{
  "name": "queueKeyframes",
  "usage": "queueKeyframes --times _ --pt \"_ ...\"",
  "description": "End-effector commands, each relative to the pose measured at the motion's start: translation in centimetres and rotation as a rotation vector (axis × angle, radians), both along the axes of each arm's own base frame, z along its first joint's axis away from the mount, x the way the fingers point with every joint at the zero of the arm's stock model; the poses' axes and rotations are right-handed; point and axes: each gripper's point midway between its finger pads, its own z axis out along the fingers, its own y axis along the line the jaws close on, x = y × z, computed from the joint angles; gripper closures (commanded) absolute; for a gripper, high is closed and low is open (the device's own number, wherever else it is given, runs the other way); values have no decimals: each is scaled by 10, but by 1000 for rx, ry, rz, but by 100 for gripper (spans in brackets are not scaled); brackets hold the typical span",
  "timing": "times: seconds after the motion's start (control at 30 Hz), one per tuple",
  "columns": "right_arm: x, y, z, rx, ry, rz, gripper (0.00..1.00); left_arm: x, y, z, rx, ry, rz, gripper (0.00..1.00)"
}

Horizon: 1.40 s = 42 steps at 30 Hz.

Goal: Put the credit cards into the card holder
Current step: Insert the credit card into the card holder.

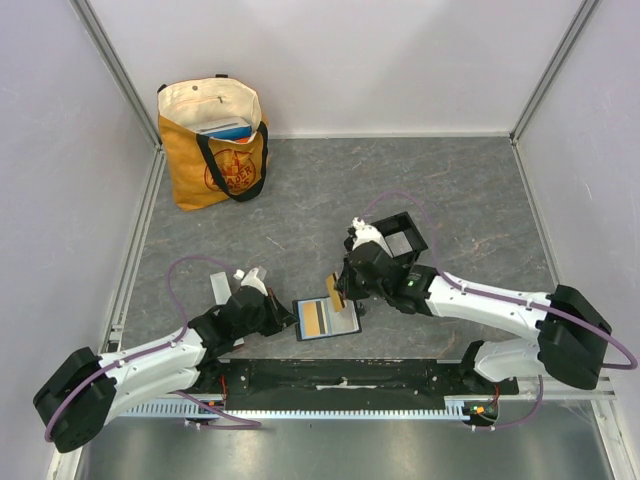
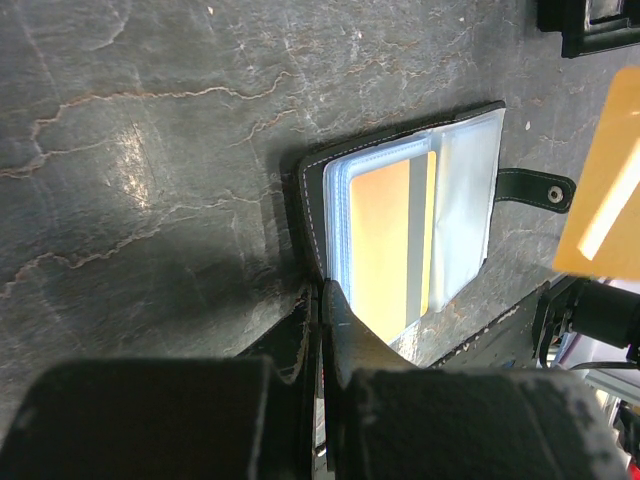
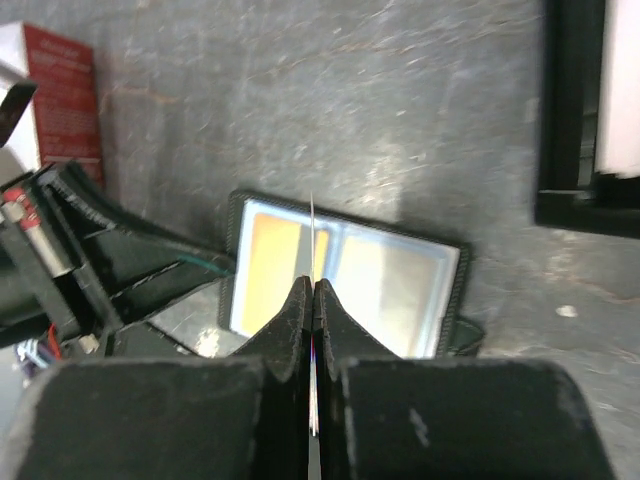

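My right gripper (image 1: pixel 346 290) is shut on an orange-gold credit card (image 1: pixel 336 291), which it holds on edge just above an open black wallet (image 1: pixel 325 320). In the right wrist view that card (image 3: pixel 313 225) shows only as a thin line rising from the shut gripper (image 3: pixel 315 287). Another orange card (image 2: pixel 390 245) sits in the wallet's clear sleeve (image 2: pixel 465 190). My left gripper (image 2: pixel 322 292) is shut on the wallet's black cover at its left edge. A small black tray stands behind the right gripper with a pale card (image 1: pixel 403 241) in it.
An orange tote bag (image 1: pixel 212 145) stands at the back left against the wall. A red and white box (image 3: pixel 60 100) lies near the left arm. Grey walls close the table on three sides. A black rail (image 1: pixel 340 375) runs along the near edge.
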Motion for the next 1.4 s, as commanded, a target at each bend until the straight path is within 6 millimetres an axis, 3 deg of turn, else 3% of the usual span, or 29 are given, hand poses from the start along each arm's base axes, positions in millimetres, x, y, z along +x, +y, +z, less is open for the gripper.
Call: queueKeyframes --times 0.0,0.3,0.53,0.97,1.37 --pt "-12 34 14 120 4 55 100 2 -9 13 -48 -14 -9 98" --pt "-31 66 8 54 -70 36 100 3 -11 23 -87 -26 -2 98" --pt "-30 82 14 11 -184 -69 100 2 -11 32 -126 -36 5 98" --pt "-28 86 -9 -107 -226 -110 100 0 -10 36 -147 -39 13 98" --pt "-25 73 -16 -236 -257 -123 100 1 -10 40 -155 -49 17 98"
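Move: The card holder, lying open, has its middle about 3 cm back, 3 cm left and 10 cm below the right hand, which already holds a credit card; its left page sits some 7 cm left and 3 cm back of that hand. The black box stands roughly 15 cm ahead of the right hand and 11 cm to its right. From the left hand, still pinching the holder's left edge, the holder's middle is about 8 cm right, level fore and aft. The gold credit card is carried by the shut right fingers about 8 cm left towards the holder's left page, first back some 5 cm and then forward again by 2, sinking a little overall while the fingers tip up some 10 degrees and the hand's left side dips. The holder's left edge, still pinched by the left hand, is raised about 3 cm to meet the card. ##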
